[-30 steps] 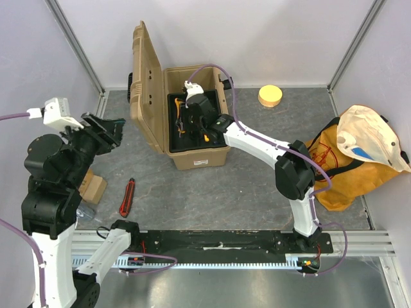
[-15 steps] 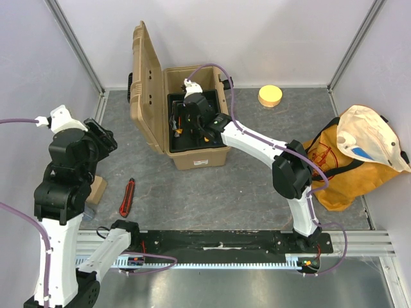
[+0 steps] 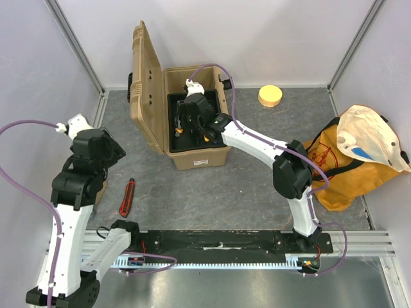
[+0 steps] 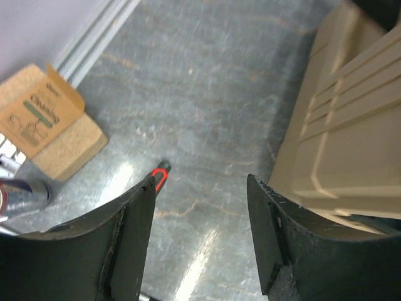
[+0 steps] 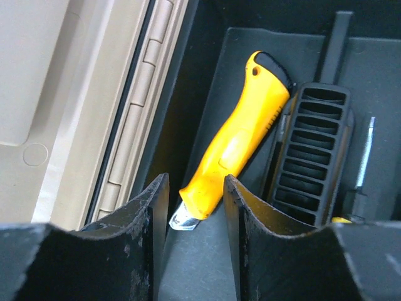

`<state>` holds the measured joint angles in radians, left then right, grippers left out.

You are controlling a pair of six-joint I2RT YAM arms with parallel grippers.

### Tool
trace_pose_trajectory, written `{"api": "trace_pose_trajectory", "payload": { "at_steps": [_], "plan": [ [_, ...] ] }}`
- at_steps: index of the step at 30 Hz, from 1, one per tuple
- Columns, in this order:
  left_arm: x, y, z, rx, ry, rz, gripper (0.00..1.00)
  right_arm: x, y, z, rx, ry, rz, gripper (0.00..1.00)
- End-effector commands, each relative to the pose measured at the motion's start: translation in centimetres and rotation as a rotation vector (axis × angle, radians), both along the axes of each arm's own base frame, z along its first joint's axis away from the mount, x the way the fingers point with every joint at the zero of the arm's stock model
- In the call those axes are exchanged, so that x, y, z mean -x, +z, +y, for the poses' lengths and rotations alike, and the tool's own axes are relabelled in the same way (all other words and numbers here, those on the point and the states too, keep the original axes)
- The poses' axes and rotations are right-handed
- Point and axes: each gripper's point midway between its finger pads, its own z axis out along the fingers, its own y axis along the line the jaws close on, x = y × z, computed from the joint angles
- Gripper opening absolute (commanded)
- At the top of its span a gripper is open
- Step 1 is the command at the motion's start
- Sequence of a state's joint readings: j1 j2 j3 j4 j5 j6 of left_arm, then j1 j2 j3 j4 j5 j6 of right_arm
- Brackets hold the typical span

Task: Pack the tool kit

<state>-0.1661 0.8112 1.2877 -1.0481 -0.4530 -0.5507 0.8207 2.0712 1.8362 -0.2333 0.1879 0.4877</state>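
Note:
The tan toolbox [image 3: 199, 157] stands open at the back, its lid [image 3: 144, 77] upright on the left. My right gripper [image 3: 182, 125] reaches into its black tray [image 5: 250, 69]. A yellow utility knife [image 5: 241, 132] lies in that tray. Its blade end sits between my right gripper's [image 5: 194, 194] open fingers, with a gap on the left side. A red-and-black utility knife [image 3: 127, 197] lies on the table near the left arm. Only its tip [image 4: 161, 173] shows beside the left finger. My left gripper [image 4: 200, 188] hangs open and empty above the grey table.
A cardboard box [image 4: 47, 128] and a metal can [image 4: 19, 195] sit at the left wall. A round yellow object [image 3: 270, 95] lies at the back right. An orange fabric bag [image 3: 350, 160] slumps at the right. A black ribbed part [image 5: 310, 157] fills the tray beside the knife.
The left arm has swung down and toward the near side, its gripper now pointing at the table by the red knife. The right gripper has shifted only slightly inside the toolbox.

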Motion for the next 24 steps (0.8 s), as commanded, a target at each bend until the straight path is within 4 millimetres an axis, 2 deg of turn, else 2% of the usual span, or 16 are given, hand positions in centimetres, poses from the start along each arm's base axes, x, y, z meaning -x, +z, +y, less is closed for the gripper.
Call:
{"api": "trace_pose_trajectory", "payload": {
  "at_steps": [1,5,8,11,17,22,24],
  "plan": [
    [0.2,-4.1,0.1,0.051,0.076,0.085,0.67,-0.3,4.6,-2.3,-0.005,-0.069,-0.082,0.47],
    [0.1,-8.4,-0.6,0.09,0.095,0.177,0.72,0.4,6.0,-3.5,-0.012,-0.081,-0.099,0.48],
    [0.2,-12.0,-0.8,0.105,0.114,0.236,0.79,1.3,8.1,-4.8,-0.033,-0.093,-0.128,0.55],
    [0.4,-14.6,-0.6,0.123,0.161,0.259,0.87,2.3,10.0,-6.2,-0.059,-0.107,-0.149,0.6],
    [0.5,-19.2,-0.3,0.132,0.204,0.285,0.92,3.7,12.7,-9.4,-0.114,-0.128,-0.178,0.65],
    [-0.2,-22.2,-1.4,0.216,0.161,0.305,0.94,4.6,13.5,-11.6,-0.14,-0.13,-0.185,0.71],
    [-0.3,-23.4,-1.1,0.236,0.17,0.302,0.94,5.0,13.7,-12.2,-0.149,-0.122,-0.187,0.75]
  ]
}}
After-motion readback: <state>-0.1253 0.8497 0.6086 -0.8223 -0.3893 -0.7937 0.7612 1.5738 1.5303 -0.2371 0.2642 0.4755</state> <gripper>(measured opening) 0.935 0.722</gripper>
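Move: The red cutter lies about 30 cm below the left hand, roughly 4 cm back and 3 cm to its left. The cardboard box stands some 17 cm left of that cutter and 5 cm farther out; the case's middle is about 25 cm right of it and 30 cm farther out. The orange knife lies in the tray some 6 cm below the right hand and 2 cm ahead, the yellow screwdriver about 8 cm right of that knife and slightly nearer. The left hand drops almost straight down towards the red cutter, some 23 cm, easing back a couple of centimetres while its fingers tip about 25 degrees further towards the table and spread from part-open to nearly full width, still touching nothing. Meanwhile the empty right hand leaves the orange knife in the tray, first edging right, then climbing and going right together (about 12 cm up, 11 cm right, a little back), with its fingers opening wider. ##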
